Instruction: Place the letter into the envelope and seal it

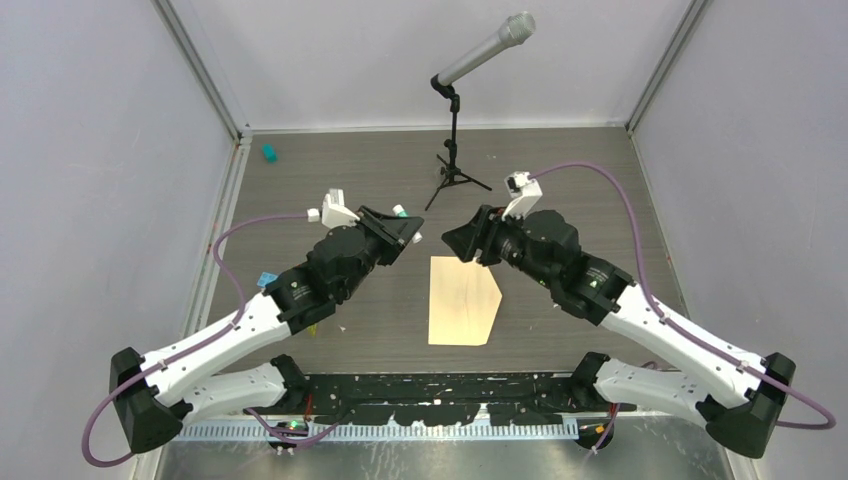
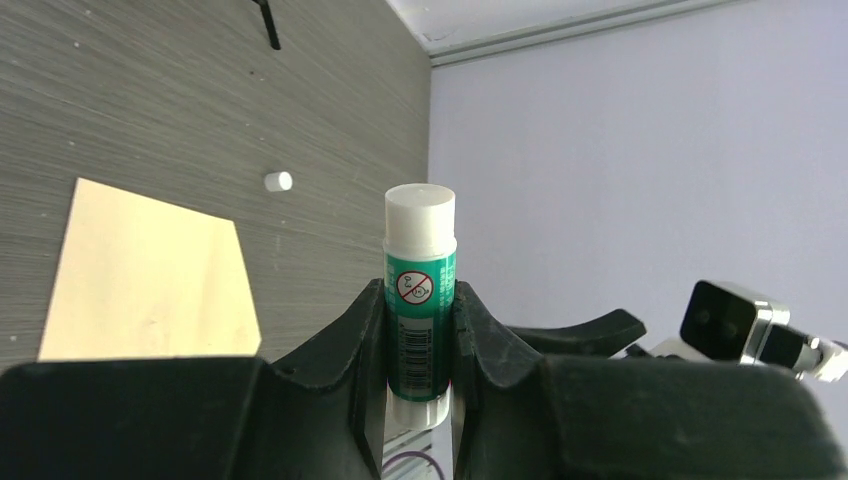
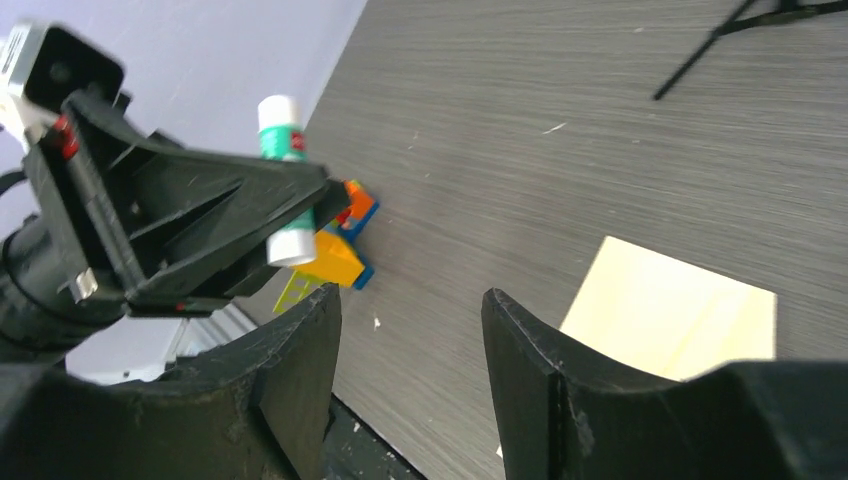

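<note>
The envelope [image 1: 463, 300] lies flat on the grey table between the arms, a tan sheet with one pointed side toward the right; it also shows in the left wrist view [image 2: 150, 280] and the right wrist view [image 3: 680, 310]. The letter does not show as a separate sheet. My left gripper [image 2: 420, 295] is raised above the table's left centre [image 1: 405, 232] and is shut on a green-and-white glue stick [image 2: 420, 270], its white cap on. My right gripper [image 3: 410, 310] hangs open and empty at the envelope's far edge [image 1: 455, 242], facing the glue stick [image 3: 280, 140].
A microphone on a small tripod [image 1: 455, 150] stands at the back centre. A small white cylinder [image 2: 278, 181] lies on the table beyond the envelope. Coloured toy bricks [image 3: 340, 250] sit near the left arm, and a teal piece [image 1: 269, 153] lies by the left wall.
</note>
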Robot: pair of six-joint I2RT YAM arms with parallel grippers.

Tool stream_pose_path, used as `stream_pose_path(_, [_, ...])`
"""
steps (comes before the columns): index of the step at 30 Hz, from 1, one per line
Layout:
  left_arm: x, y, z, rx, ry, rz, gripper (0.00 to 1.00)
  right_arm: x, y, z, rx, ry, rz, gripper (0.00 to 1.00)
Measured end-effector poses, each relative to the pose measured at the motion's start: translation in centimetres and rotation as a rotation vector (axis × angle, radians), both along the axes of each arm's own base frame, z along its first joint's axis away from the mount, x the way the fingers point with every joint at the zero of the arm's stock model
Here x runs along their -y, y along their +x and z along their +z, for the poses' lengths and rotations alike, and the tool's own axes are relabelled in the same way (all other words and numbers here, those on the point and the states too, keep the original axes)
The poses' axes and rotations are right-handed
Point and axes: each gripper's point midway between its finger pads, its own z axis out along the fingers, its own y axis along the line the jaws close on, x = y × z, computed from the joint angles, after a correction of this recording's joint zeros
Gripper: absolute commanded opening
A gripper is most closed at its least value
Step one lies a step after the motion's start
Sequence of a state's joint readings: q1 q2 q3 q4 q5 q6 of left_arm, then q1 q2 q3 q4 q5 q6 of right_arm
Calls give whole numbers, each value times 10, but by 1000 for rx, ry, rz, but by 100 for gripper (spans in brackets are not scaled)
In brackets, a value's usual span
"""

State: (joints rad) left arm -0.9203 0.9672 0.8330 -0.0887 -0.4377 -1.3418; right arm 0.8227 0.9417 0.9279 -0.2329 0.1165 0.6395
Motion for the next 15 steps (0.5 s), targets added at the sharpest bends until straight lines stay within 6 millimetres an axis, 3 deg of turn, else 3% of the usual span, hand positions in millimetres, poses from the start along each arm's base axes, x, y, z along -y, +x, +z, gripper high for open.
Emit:
stream_pose_path(7, [4,2,5,-35,-62,14,0,-43,-15,1,64,-61,134,56])
stream_pose_path(15, [4,1,2,-58,-75,21,0,-58,-14,15,130,-68,158,54])
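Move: The glue stick, standing roughly upright in the left fingers, lies about 10 cm to the right hand's left and 2 cm ahead, level with it. Below the right hand, some 28 cm down on the table, are the envelope, centred about 2 cm back and 2 cm to the left, and the small white cap, 15 cm ahead and 13 cm to the right. For the left hand, the glue stick is right between its finger pads. The right hand, empty and with its fingers kept about half open, glides some 6 cm to the left towards the glue stick, quick at first and then easing off, while its fingertips swing about 10 degrees counter-clockwise and tip up a little; it drifts slightly back early on and rises a little at the end. The left hand stays in place and keeps its pinch on the stick's barrel to present it, rolling only some 5 degrees, and the right fingers come close with no contact to be seen. ##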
